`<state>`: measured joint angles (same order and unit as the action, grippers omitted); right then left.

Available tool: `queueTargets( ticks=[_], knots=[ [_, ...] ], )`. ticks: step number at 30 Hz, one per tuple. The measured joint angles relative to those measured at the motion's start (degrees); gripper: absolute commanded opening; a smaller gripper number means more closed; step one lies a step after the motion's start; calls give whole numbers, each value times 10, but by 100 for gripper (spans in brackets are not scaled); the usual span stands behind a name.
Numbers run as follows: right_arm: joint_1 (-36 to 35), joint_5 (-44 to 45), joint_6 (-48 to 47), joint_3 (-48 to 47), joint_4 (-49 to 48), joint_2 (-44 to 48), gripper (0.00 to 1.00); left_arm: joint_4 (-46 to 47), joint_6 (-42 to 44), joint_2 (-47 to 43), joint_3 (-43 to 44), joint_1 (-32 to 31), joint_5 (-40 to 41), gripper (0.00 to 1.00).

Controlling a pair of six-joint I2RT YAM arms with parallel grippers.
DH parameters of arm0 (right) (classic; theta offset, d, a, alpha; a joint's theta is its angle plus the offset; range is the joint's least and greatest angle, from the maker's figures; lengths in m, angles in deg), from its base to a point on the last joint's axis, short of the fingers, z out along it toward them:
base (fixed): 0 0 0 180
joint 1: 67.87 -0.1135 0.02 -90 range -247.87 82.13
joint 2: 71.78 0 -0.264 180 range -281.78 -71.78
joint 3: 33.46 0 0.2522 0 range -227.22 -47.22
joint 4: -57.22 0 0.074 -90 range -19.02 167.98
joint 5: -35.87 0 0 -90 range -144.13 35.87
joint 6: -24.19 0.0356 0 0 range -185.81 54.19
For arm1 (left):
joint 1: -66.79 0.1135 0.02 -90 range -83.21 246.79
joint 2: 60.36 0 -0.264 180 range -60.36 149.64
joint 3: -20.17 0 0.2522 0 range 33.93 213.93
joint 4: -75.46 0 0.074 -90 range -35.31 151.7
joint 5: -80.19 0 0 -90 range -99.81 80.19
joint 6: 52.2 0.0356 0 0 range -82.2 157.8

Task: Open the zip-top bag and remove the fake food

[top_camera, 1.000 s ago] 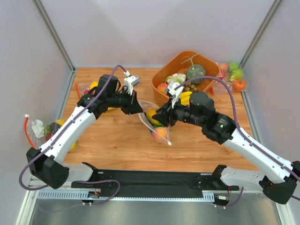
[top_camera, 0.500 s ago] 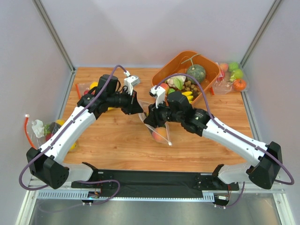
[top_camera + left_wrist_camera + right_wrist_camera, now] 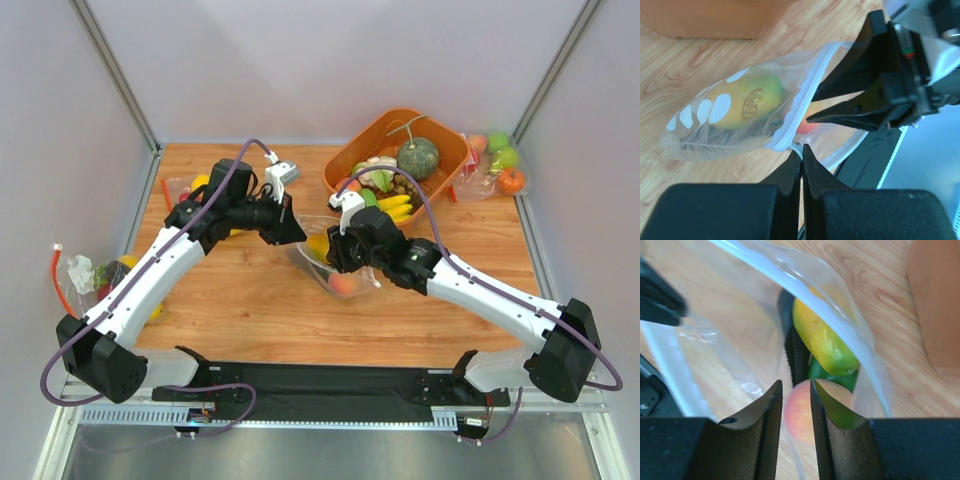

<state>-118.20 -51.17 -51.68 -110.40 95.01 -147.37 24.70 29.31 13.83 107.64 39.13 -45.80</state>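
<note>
The polka-dot zip-top bag (image 3: 352,268) lies mid-table with its mouth held apart. My left gripper (image 3: 801,148) is shut on the bag's white zip strip (image 3: 790,135) at one lip. My right gripper (image 3: 796,384) reaches into the mouth, its jaws a narrow gap apart with nothing between them. Past its tips lies the pink-orange peach (image 3: 799,412), wider than that gap. The mango (image 3: 822,337) and the dark green vegetable (image 3: 832,376) lie deeper in. From above, the peach (image 3: 342,284) and the mango (image 3: 319,245) show through the plastic beside the right gripper (image 3: 336,258).
An orange basket (image 3: 345,165) behind the bag holds a pumpkin (image 3: 418,156) and bananas (image 3: 398,207). Clear bags of fruit (image 3: 500,165) lie at the far right, another bag (image 3: 195,185) at the far left. A black rail (image 3: 320,380) lines the near edge.
My right arm swung left and brought its gripper down into the bag's mouth while its jaws narrowed. The left arm kept its hold in place.
</note>
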Motion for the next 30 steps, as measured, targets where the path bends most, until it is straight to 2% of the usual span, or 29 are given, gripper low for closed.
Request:
queueTargets(
  ticks=[6,10,15,16,19,22,30],
  knots=[
    [-9,44,0,17,17,-12,30,0,0,1,0,-13,4,0],
    [-23,61,1,37,22,-14,36,0,0,4,0,-24,6,0],
    [-43,82,4,43,24,-32,54,0,0,11,-1,-35,9,0],
    [-48,85,5,44,25,-36,62,-1,0,12,-1,-36,10,0],
    [-56,90,7,49,23,-38,74,-1,-1,13,-2,-40,11,0],
    [-60,92,7,55,19,-38,81,-6,-1,13,-3,-43,10,0],
    [-70,104,9,77,2,-39,85,-18,-2,13,-5,-46,7,0]
  ],
)
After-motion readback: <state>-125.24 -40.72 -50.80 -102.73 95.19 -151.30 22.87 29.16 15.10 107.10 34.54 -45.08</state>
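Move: The peach in the open bag lies about 10 cm below the right hand, some 2 cm back and level sideways. The mango is in the bag too, roughly 6 cm ahead, 5 cm left and 9 cm below this hand; the orange bin is some 24 cm ahead, 14 cm right and 8 cm below. From the left hand, which still pinches the bag's rim, the peach lies about 10 cm right, 4 cm back and 15 cm below. The right hand sinks about 8 cm through the bag's mouth towards the peach, easing back a little and tipping some 15 degrees steeper, and partway down its fingers spread from about a third open to nearly wide, ending astride the peach. The left hand keeps its pinch on the rim and gives about 3 cm back, right and down, letting the mouth follow the reaching hand. ##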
